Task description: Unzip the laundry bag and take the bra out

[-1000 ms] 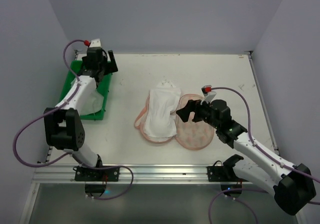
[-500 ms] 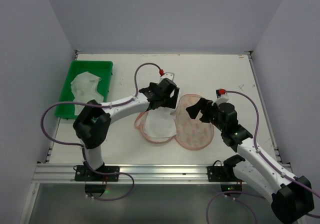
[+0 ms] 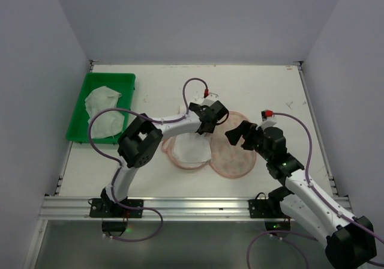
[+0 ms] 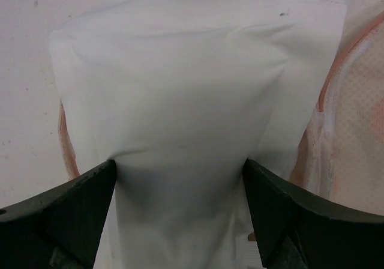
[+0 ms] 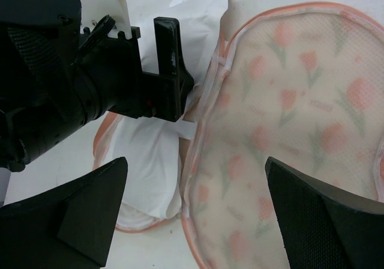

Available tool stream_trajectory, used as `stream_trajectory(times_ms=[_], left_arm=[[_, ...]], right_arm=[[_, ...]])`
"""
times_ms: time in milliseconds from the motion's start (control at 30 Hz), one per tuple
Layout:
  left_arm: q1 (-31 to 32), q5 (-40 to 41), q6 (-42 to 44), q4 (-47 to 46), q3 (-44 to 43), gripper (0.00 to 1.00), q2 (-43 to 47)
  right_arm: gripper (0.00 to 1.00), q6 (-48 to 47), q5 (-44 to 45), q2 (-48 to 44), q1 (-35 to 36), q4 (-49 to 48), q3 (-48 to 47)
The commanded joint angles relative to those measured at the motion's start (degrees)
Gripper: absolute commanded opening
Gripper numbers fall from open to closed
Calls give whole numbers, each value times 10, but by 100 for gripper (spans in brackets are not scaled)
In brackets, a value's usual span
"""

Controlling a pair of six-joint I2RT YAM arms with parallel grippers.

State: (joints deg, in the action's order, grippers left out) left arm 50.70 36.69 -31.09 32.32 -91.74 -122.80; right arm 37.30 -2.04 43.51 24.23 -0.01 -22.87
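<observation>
The laundry bag point(image 3: 234, 158) lies unzipped and spread open in two halves, cream with tulip print and pink edging point(image 5: 282, 119). The white bra point(image 3: 192, 149) rests in its left half. My left gripper point(image 3: 204, 128) is down at the bra's far end. In the left wrist view its jaws point(image 4: 180, 179) stand wide, one on each side of a raised fold of the bra point(image 4: 180, 89). My right gripper point(image 3: 237, 134) hovers open over the right half, holding nothing. The left gripper point(image 5: 171, 59) shows in the right wrist view too.
A green tray point(image 3: 81, 116) stands at the left edge of the table with white cloth pieces point(image 3: 105, 110) in it. The two grippers are close together over the bag. Walls close off three sides.
My left arm swung from the green tray across to the bra and lowered onto its far end. Its jaws have narrowed slightly. The right gripper drew back a little.
</observation>
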Motion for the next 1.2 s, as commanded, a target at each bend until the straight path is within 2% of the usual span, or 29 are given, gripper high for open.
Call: stream_trajectory(times_ms=[0, 33, 100, 133, 200, 233, 300, 633, 833, 933, 1167], left_arm=[[-2, 49, -24, 37, -7, 85, -9], [-2, 48, -27, 37, -5, 76, -4], [-2, 44, -28, 28, 9, 64, 13], [-2, 42, -27, 23, 16, 53, 21], [-2, 34, -26, 5, 32, 45, 45], [-1, 32, -23, -1, 38, 36, 54], [-2, 25, -20, -18, 53, 32, 78], [-2, 26, 23, -58, 89, 30, 210], [-23, 66, 72, -81, 107, 31, 304], [-52, 79, 118, -116, 135, 32, 374], [-171, 84, 223, -196, 190, 34, 488]], right_arm=[[99, -6, 7, 0, -6, -18, 7], [99, -6, 6, 3, -7, -20, 7], [99, -7, 1, 6, -8, -25, 8], [99, -6, -1, 10, -9, -27, 8], [99, -6, -6, 14, -10, -31, 8], [99, -6, -7, 15, -11, -31, 7], [99, -6, -7, 15, -11, -31, 7], [99, -8, -6, 3, -16, -32, 7], [99, -10, -9, -2, -16, -30, 5], [99, -11, -14, -2, -16, -29, 3], [99, -13, -17, 5, -17, -28, -9]])
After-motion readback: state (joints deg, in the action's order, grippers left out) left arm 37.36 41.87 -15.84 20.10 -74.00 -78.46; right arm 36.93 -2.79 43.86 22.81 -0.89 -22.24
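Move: For the left hand, the white garment on the opened laundry bag is just beneath the fingers near its far end, its middle about 8 cm back, level sideways and 2 cm lower. The bag's tulip-print right half is some 13 cm back and 15 cm right; the green box is about 37 cm left, straight across at roughly hand height. For the right hand, the garment's middle is about 3 cm ahead, 15 cm left and 13 cm below. The left fingers close on the white garment near its far end and pinch it, the hand easing a couple of centimetres left and slightly back. Keeping that pinch, the hand then lifts about 25 cm, swinging some 14 cm left towards the green box late in the rise, while the wrist tips the fingers up by around 30 degrees. ##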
